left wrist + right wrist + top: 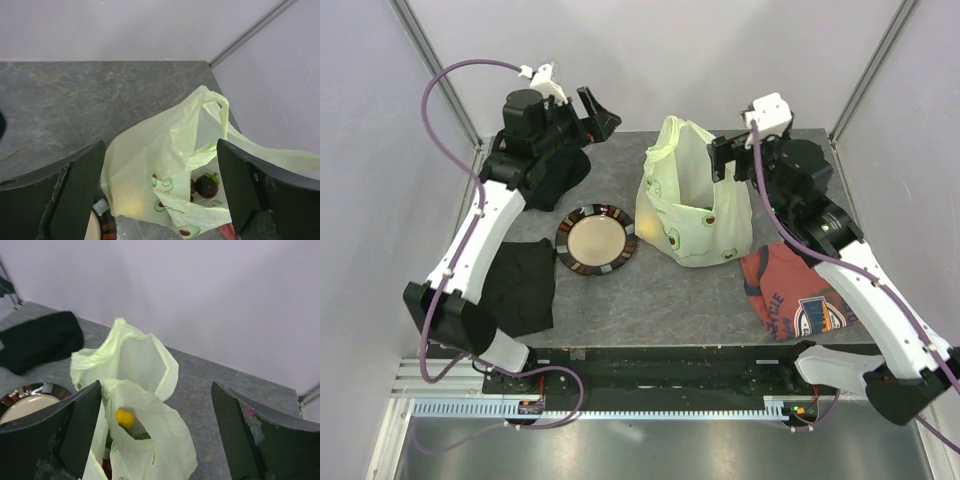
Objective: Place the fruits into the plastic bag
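The pale green plastic bag [695, 210] stands upright on the grey table, right of centre, its mouth open at the top. Inside it the left wrist view shows a dark brown fruit [206, 185] with a green cap. The right wrist view shows a yellow fruit [124, 418] and a green one [142, 436] in the bag [150, 450]. My left gripper [595, 115] hovers open at the back left, apart from the bag [160, 170]. My right gripper [725, 158] hangs open just above the bag's right handle. Neither holds anything.
A dark round plate [570, 262] with a cream centre lies left of the bag, with nothing on it. Black cloths lie at the left [520, 285] and back left [560, 175]. A red printed shirt [790, 295] lies at the front right. Walls close in on three sides.
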Robot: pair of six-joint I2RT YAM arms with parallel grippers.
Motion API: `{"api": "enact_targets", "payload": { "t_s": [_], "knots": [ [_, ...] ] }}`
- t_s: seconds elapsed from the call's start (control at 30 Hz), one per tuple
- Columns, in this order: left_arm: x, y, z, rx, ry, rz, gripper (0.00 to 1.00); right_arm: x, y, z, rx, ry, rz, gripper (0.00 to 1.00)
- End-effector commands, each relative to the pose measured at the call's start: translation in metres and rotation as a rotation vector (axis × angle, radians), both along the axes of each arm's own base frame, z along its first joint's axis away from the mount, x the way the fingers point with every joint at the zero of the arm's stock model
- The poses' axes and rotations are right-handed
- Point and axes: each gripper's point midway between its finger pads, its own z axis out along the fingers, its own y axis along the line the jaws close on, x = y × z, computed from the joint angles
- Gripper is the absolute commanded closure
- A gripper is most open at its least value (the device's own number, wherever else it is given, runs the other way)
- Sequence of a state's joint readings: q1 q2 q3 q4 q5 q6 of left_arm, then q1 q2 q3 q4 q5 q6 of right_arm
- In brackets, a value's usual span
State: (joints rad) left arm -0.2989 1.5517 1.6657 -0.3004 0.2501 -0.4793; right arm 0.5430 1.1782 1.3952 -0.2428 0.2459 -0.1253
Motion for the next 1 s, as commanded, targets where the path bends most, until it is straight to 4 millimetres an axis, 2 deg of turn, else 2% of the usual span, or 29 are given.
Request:
{"api": "enact_targets", "payload": {
  "t_s": [0.0,0.03,0.1,0.13,0.17,0.3,0.33,0.43,0.5,0.63,0.73,0.83,0.97],
  "knots": [
    [-0.023,0.047,0.03,0.069,-0.128,0.194,0.01,-0.024,-0.001,0.043,0.174,-0.143,0.06,0.02],
    [-0.028,0.054,0.021,0.077,-0.113,0.225,0.01,-0.025,-0.011,0.039,0.191,-0.14,0.023,0.02],
    [-0.035,0.071,0.02,0.1,-0.125,0.296,0.01,-0.025,-0.026,0.036,0.224,-0.139,-0.045,0.02],
    [-0.047,0.078,0.022,0.105,-0.137,0.311,0.01,-0.025,-0.035,0.032,0.246,-0.131,-0.083,0.02],
    [-0.051,0.086,0.02,0.116,-0.137,0.35,0.01,-0.024,-0.048,0.029,0.266,-0.129,-0.148,0.02],
    [-0.075,0.107,0.014,0.144,-0.138,0.412,0.01,-0.031,-0.087,0.024,0.383,-0.147,-0.296,0.02],
    [-0.084,0.112,0.013,0.147,-0.142,0.424,0.01,-0.033,-0.101,0.019,0.4,-0.148,-0.345,0.02],
    [-0.094,0.122,0.006,0.165,-0.128,0.46,0.01,-0.034,-0.123,-0.002,0.422,-0.128,-0.451,0.02],
    [-0.103,0.129,0.008,0.159,-0.131,0.488,0.01,-0.035,-0.134,-0.016,0.417,-0.104,-0.509,0.02],
    [-0.114,0.138,0.003,0.162,-0.108,0.518,0.01,-0.039,-0.146,-0.049,0.407,-0.056,-0.578,0.02],
    [-0.118,0.138,-0.001,0.164,-0.087,0.516,0.01,-0.044,-0.152,-0.066,0.397,-0.031,-0.606,0.02],
    [-0.121,0.14,-0.009,0.161,-0.058,0.525,0.01,-0.05,-0.154,-0.078,0.396,-0.011,-0.62,0.02],
    [-0.124,0.142,-0.009,0.164,-0.062,0.527,0.01,-0.055,-0.158,-0.085,0.413,-0.006,-0.641,0.02]
  ]
}}
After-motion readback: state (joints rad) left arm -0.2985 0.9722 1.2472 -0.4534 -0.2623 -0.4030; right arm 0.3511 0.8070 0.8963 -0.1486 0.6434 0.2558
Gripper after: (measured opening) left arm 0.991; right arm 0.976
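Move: The filled plastic bag stands with its middle about 21 cm to the right of my left hand, 6 cm back and 27 cm lower; from my right hand it is some 6 cm left, 2 cm ahead and 30 cm down. The empty plate is 10 cm back and 4 cm left of my left hand, the black hat about 10 cm ahead and 17 cm left. From my right hand the red shirt lies 15 cm back and 18 cm right. Both my hands, already empty and wide open, pull away from the plastic bag. My left hand sweeps about 13 cm left and 12 cm back at nearly constant height, turning close to 30 degrees counter-clockwise; my right hand first lifts slightly and draws back, then swings right and sinks towards the red shirt, some 15 cm across and 9 cm lower in all, turning clockwise and rolling left side up. ##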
